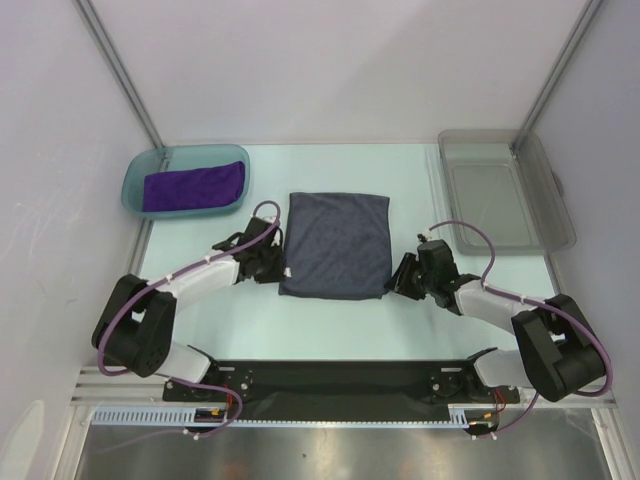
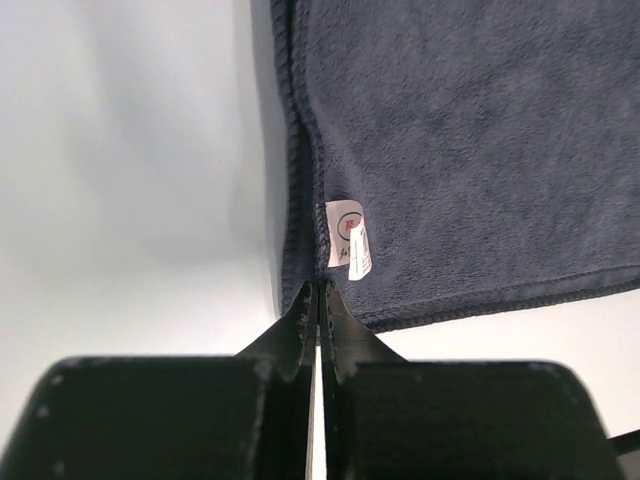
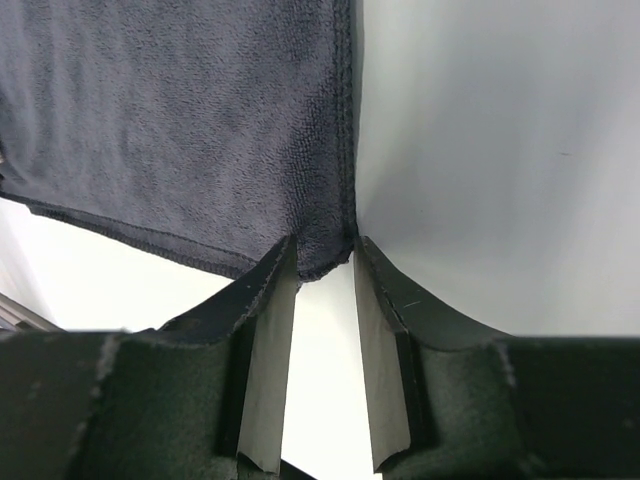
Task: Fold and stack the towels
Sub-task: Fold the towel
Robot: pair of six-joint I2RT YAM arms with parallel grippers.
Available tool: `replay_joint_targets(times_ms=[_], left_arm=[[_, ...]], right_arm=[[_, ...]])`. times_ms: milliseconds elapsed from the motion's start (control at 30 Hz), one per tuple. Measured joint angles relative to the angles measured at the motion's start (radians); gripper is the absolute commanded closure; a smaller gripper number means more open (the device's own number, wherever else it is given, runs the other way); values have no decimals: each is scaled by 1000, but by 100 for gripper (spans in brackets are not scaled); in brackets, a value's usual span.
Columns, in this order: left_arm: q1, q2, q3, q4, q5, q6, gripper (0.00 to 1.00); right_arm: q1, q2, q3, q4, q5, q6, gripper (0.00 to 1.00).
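A grey-blue towel point(image 1: 335, 245) lies flat in the middle of the table. My left gripper point(image 1: 281, 266) is at its left edge near the front corner. In the left wrist view the left gripper point(image 2: 320, 288) is shut, its tips pinching the hem of the towel point(image 2: 470, 150) just below a small white label point(image 2: 349, 240). My right gripper point(image 1: 396, 279) is at the towel's front right corner. In the right wrist view the right gripper point(image 3: 322, 250) stands open, with the corner of the towel point(image 3: 180, 120) lying between its fingertips. A purple towel point(image 1: 193, 186) lies folded in the teal tray.
The teal tray point(image 1: 135, 180) stands at the back left. A clear grey bin point(image 1: 505, 195) stands at the back right. Enclosure walls and frame posts close off the table on three sides.
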Motion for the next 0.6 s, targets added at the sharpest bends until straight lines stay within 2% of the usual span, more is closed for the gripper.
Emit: replay_joint_targets(times_ms=[333, 400, 500, 533, 600], left_arm=[[0, 10, 17, -8, 18, 0, 100], [0, 11, 17, -10, 18, 0, 100], [0, 11, 17, -14, 20, 0, 100], [0, 11, 17, -17, 21, 0, 100], [0, 11, 17, -19, 21, 0, 100]], right_arm=[[11, 0, 0, -12, 18, 11, 69], [12, 4, 0, -10, 19, 15, 75], [12, 18, 0, 1, 19, 25, 89], [13, 24, 0, 3, 18, 28, 97], [12, 29, 0, 5, 18, 32, 100]])
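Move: The towel's near right corner lies practically at the right hand's point, between its parted fingertips and about 1 cm below. From that hand, the towel's far right corner is some 23 cm ahead and level sideways; the white tag is about 19 cm left and 4 cm ahead. The left hand, already shut on the edge beside the tag, has the near right corner about 20 cm to its right, 4 cm back and 2 cm below. The right fingers shut on the towel's near right corner and pinch it by the side edge, going from about a third open to nearly closed while the hand sinks a little under 1 cm, its wrist barely turning. The left hand keeps its pinch on the edge by the tag and stays practically in place. ##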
